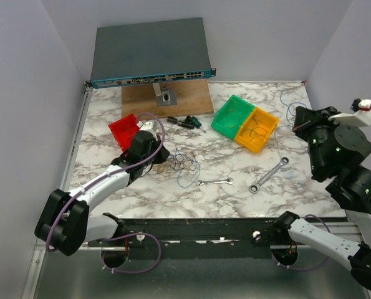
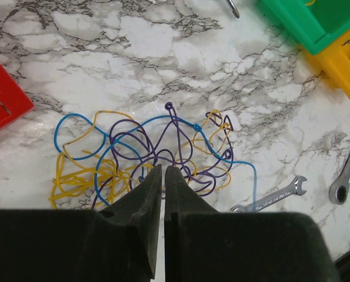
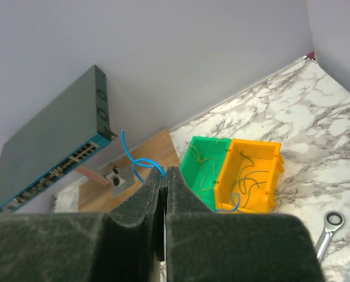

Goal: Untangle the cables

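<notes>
The cables (image 2: pixel 157 150) lie as a loose tangle of blue, purple and yellow strands on the marble, left of centre (image 1: pixel 180 164). My left gripper (image 2: pixel 164 169) hangs low at the tangle's left edge. Its jaws stand a narrow slit apart, with nothing clearly between them. My right gripper (image 3: pixel 165 170) is raised at the table's right side (image 1: pixel 295 121) and is shut on a single blue cable (image 3: pixel 133 161). That cable loops out past the fingertips and trails down toward the yellow bin (image 3: pixel 263 188).
A green bin (image 1: pixel 222 118) and yellow bin (image 1: pixel 269 124) with loose wires sit back right, and a red bin (image 1: pixel 124 131) back left. Two wrenches (image 1: pixel 215 182) (image 1: pixel 269 174) lie near the front. A network switch (image 1: pixel 151 53) rests on a wooden board (image 1: pixel 185 99) at the back.
</notes>
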`<state>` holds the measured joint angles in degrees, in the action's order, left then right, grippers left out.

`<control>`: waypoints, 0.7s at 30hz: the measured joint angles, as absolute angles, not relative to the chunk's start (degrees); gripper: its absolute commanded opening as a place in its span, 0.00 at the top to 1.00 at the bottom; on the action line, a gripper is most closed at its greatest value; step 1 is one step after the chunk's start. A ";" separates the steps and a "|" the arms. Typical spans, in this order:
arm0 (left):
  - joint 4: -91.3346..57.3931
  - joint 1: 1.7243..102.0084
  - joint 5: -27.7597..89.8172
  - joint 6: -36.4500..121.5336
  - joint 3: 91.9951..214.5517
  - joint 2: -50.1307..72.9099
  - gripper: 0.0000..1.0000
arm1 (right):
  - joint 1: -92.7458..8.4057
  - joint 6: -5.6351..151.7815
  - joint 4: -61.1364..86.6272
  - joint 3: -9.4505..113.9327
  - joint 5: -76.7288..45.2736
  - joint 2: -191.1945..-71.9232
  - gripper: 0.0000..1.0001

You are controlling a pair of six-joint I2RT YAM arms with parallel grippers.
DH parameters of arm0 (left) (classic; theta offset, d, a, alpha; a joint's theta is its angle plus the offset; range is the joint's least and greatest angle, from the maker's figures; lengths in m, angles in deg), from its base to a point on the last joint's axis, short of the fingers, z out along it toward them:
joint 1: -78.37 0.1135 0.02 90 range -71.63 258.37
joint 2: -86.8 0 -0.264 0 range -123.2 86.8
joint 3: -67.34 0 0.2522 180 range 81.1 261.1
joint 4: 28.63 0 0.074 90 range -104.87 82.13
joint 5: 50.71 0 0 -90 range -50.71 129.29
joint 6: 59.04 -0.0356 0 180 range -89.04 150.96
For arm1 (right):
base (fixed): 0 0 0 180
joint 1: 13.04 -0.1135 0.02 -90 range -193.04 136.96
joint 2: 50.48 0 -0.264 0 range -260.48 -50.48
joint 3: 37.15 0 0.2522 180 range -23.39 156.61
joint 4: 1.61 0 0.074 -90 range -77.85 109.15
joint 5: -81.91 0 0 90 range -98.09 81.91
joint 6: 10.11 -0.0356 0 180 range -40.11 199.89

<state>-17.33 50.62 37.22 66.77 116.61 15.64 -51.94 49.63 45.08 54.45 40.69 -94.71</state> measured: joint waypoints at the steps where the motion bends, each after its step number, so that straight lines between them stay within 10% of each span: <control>1: -17.37 50.62 37.22 66.75 116.59 16.10 0.88 | -51.94 50.15 45.14 54.52 40.51 -95.58 0.99; 14: -20.21 48.59 35.96 64.72 114.82 18.35 0.74 | -51.94 51.16 48.79 54.04 40.14 -107.95 0.99; 21: -20.36 48.24 35.98 64.06 114.75 19.20 0.47 | -51.94 56.47 46.19 64.37 42.44 -115.40 0.99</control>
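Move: The right hand, high up and already gripping a blue cable, has the orange bin about 22 cm ahead, 3 cm to its left and some 42 cm below; the green bin stands about 30 cm ahead and 12 cm left, the big wrench 2 cm ahead with no sideways offset. The cable tangle lies about 3 cm ahead of the left hand, 4 cm right and 9 cm below, with the small wrench 8 cm back and 18 cm right. Forward and left, about 9 cm across, the right hand swings the held blue cable towards the orange bin, dipping some 6 cm on the way and then climbing back by 4; its left side rolls down as the fingers tip downward and stay shut. The left hand rises slightly above the tangle, easing back and right while its fingers open to about half. ##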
